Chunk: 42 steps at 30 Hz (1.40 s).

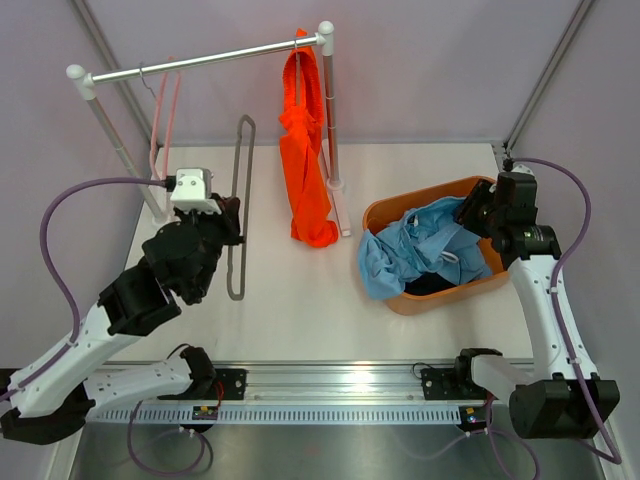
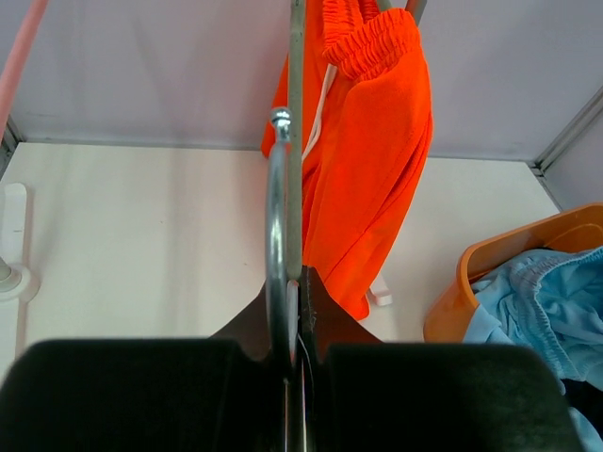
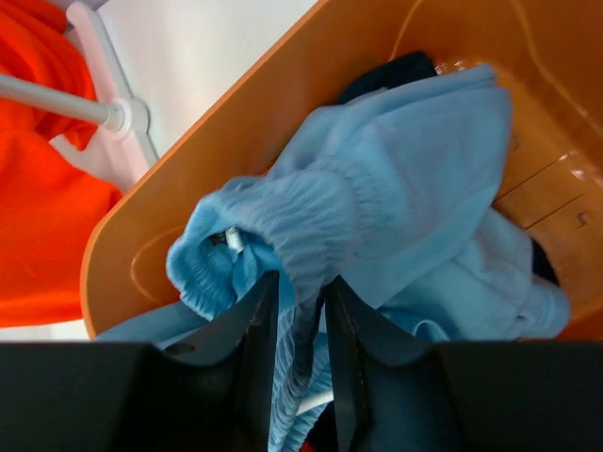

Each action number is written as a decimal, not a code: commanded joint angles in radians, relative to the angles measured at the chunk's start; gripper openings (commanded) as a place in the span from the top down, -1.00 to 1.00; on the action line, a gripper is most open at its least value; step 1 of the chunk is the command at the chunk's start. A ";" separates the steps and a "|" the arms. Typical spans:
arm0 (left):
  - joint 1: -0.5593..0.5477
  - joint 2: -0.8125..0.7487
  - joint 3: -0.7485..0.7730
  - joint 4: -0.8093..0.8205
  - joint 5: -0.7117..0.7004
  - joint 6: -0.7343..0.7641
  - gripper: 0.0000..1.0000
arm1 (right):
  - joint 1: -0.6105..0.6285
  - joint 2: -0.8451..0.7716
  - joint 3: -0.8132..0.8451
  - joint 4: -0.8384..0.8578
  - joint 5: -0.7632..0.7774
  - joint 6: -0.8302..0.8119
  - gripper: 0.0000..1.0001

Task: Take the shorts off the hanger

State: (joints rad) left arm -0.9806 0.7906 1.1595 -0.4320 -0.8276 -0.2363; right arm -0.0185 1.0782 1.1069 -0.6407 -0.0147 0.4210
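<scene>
My left gripper (image 1: 230,215) (image 2: 300,282) is shut on a bare grey hanger (image 1: 246,150), pinching it by its metal hook (image 2: 276,207) and holding it above the table. The orange shorts (image 1: 308,170) (image 2: 372,141) hang from the right end of the rack rail (image 1: 200,60). The light blue shorts (image 1: 420,250) (image 3: 405,188) lie heaped in the orange basket (image 1: 385,215), over the dark navy shorts (image 1: 432,285) (image 3: 396,71). Above the basket's far right side my right gripper (image 1: 475,210) (image 3: 301,287) is open, with a fold of the light blue waistband still lying between its fingers.
A pink hanger (image 1: 165,110) hangs empty at the rail's left end. The rack's white posts (image 1: 328,110) stand at the back of the table, the right one just left of the basket. Light grey walls close in the back and sides.
</scene>
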 commanded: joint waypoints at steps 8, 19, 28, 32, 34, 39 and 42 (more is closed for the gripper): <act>0.034 0.154 0.350 -0.315 0.031 -0.071 1.00 | 0.187 -0.017 0.054 0.019 0.033 -0.033 -0.50; 0.436 0.294 0.477 -0.401 0.585 -0.040 1.00 | 0.218 -0.096 0.071 0.056 -0.128 -0.067 -0.72; 0.649 0.410 0.586 -0.376 0.877 -0.032 1.00 | 0.219 -0.109 0.061 0.032 -0.140 -0.117 -0.91; 0.741 0.496 0.673 -0.387 1.004 -0.020 1.00 | 0.218 -0.142 0.018 0.081 -0.194 -0.105 -0.91; 0.799 0.525 0.706 -0.387 1.048 -0.021 1.00 | 0.218 -0.149 0.014 0.090 -0.206 -0.108 -0.91; 0.891 0.626 0.787 -0.350 1.231 -0.041 1.00 | 0.218 -0.166 -0.001 0.122 -0.231 -0.117 -0.91; 0.910 0.665 0.813 -0.306 1.295 -0.054 1.00 | 0.218 -0.173 -0.005 0.150 -0.266 -0.100 -0.91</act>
State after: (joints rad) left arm -0.0895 1.4216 1.9148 -0.8345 0.3023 -0.2798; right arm 0.1917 0.9264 1.1088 -0.5659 -0.2165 0.3218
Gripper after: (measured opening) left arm 0.035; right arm 0.953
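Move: The left hand holds the empty grey hanger; the rail lies about 22 cm ahead, 3 cm left and 8 cm above. The pink hanger is roughly 16 cm ahead, 12 cm left; the orange shorts 20 cm ahead, 11 cm right. From the right hand, the orange shorts are some 30 cm left and 11 cm ahead, the light-blue shorts 6 cm left, 4 cm back, just below. The left carries the grey hanger about 14 cm forward towards the rail; the right opens wide, moving left and up. ##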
